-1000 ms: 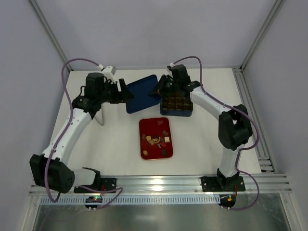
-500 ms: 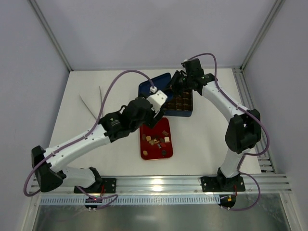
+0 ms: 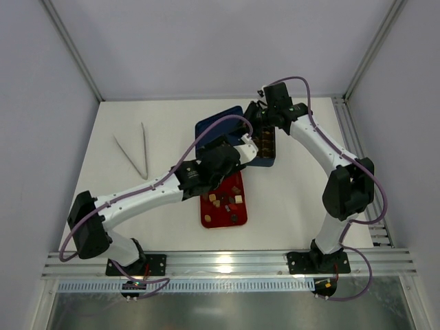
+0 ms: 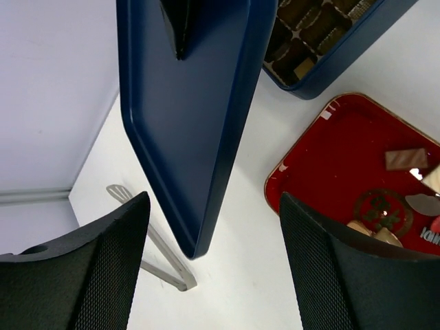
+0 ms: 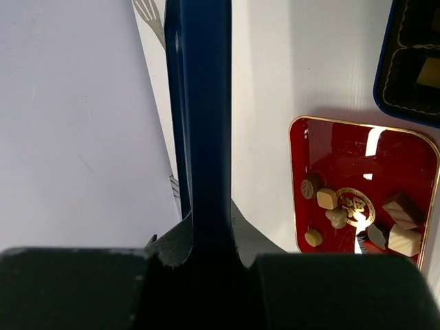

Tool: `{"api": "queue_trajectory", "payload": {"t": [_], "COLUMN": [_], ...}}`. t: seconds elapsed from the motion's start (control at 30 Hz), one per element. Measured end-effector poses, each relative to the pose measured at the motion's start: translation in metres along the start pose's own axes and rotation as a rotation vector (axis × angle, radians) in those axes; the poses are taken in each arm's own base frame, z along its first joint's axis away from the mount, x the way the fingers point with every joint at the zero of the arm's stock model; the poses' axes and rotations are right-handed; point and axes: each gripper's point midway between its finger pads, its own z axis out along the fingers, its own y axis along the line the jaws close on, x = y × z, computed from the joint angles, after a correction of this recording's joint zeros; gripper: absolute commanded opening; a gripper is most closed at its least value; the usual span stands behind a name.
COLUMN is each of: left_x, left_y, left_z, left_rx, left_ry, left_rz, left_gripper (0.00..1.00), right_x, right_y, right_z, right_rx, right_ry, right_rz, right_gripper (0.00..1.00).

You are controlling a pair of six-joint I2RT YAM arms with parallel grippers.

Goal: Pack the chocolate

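The chocolate (image 3: 224, 200) lies as several small brown, tan and cream pieces (image 5: 327, 199) on a red tray (image 3: 208, 218). One tan piece (image 4: 303, 67) sits in a cell of the dark blue box (image 3: 269, 162). My right gripper (image 5: 210, 256) is shut on the box's blue lid (image 5: 205, 103) and holds it up on edge, beside the box (image 5: 410, 75). My left gripper (image 4: 214, 204) is open and empty, hovering over the table between the lid's lower corner (image 4: 185, 124) and the tray (image 4: 330, 165). From above, the left gripper (image 3: 234, 154) is at the tray's far end and the right gripper (image 3: 256, 119) is behind the box.
Metal tongs (image 3: 135, 154) lie on the white table at the left; their end (image 4: 161, 258) shows under my left fingers. The left arm crosses the table diagonally to the tray's far end. Frame rails run along the right and near edges.
My left arm has swung from the lid's left side across to the tray's far end. The right gripper has moved back and right with the lid.
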Motion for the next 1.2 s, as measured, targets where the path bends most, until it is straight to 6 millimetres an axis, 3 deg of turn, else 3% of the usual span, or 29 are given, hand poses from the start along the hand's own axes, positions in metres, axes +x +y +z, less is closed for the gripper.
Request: {"api": "queue_trajectory", "payload": {"t": [0.17, 0.4, 0.5, 0.53, 0.73, 0.83, 0.87, 0.93, 0.97, 1.07, 1.2], "left_x": [-0.003, -0.013, -0.018, -0.019, -0.021, -0.021, -0.021, -0.022, -0.023, -0.026, -0.029], "left_y": [0.003, 0.013, 0.018, 0.02, 0.016, 0.012, 0.013, 0.014, 0.015, 0.017, 0.013], "left_z": [0.013, 0.022, 0.023, 0.023, 0.026, 0.028, 0.028, 0.028, 0.028, 0.029, 0.029], "left_rx": [-0.055, -0.135, -0.166, -0.175, -0.185, -0.184, -0.187, -0.191, -0.194, -0.203, -0.18], "left_ry": [0.006, -0.013, -0.026, -0.031, -0.037, -0.033, -0.033, -0.037, -0.039, -0.052, -0.071], "left_rz": [0.055, 0.085, 0.091, 0.093, 0.148, 0.185, 0.191, 0.193, 0.19, 0.168, 0.125], "left_gripper": [0.71, 0.58, 0.47, 0.38, 0.06, 0.0, 0.0, 0.0, 0.0, 0.0, 0.0], "right_x": [0.003, 0.007, 0.009, 0.01, 0.012, 0.012, 0.012, 0.012, 0.013, 0.014, 0.008], "right_y": [0.004, 0.014, 0.016, 0.015, 0.017, 0.018, 0.017, 0.016, 0.017, 0.02, 0.023], "right_z": [-0.004, -0.015, -0.017, -0.018, -0.019, -0.021, -0.02, -0.02, -0.021, -0.025, -0.039], "right_rx": [-0.011, -0.039, -0.048, -0.048, -0.064, -0.07, -0.069, -0.074, -0.079, -0.088, -0.093], "right_ry": [0.011, 0.014, 0.014, 0.016, 0.013, 0.007, 0.006, 0.007, 0.008, -0.001, -0.056], "right_rz": [-0.001, -0.014, -0.017, -0.015, 0.001, 0.005, 0.008, 0.01, 0.006, -0.01, -0.034], "right_gripper": [0.04, 0.04, 0.04, 0.04, 0.04, 0.06, 0.2, 0.38, 0.54, 0.74, 0.87]}}
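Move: The blue lid, still held up by my right hand, has its middle about 6 cm ahead of my left hand and 4 cm to its right, roughly level. From my right hand it lies some 8 cm left, 4 cm back and 3 cm lower. From my left hand, the chocolate box is around 14 cm ahead, 17 cm right and 19 cm down; the red tray is some 6 cm back, 5 cm right and 22 cm down. I reach my left hand about 4 cm forward and a little right to the lid's near rim, tipping its fingers up some 10 degrees, and close them until they pinch it. Meanwhile my right hand draws up and slightly back, still gripping. Once the left has shut, the right opens wide and lets go, ending about 3.5 cm higher. ##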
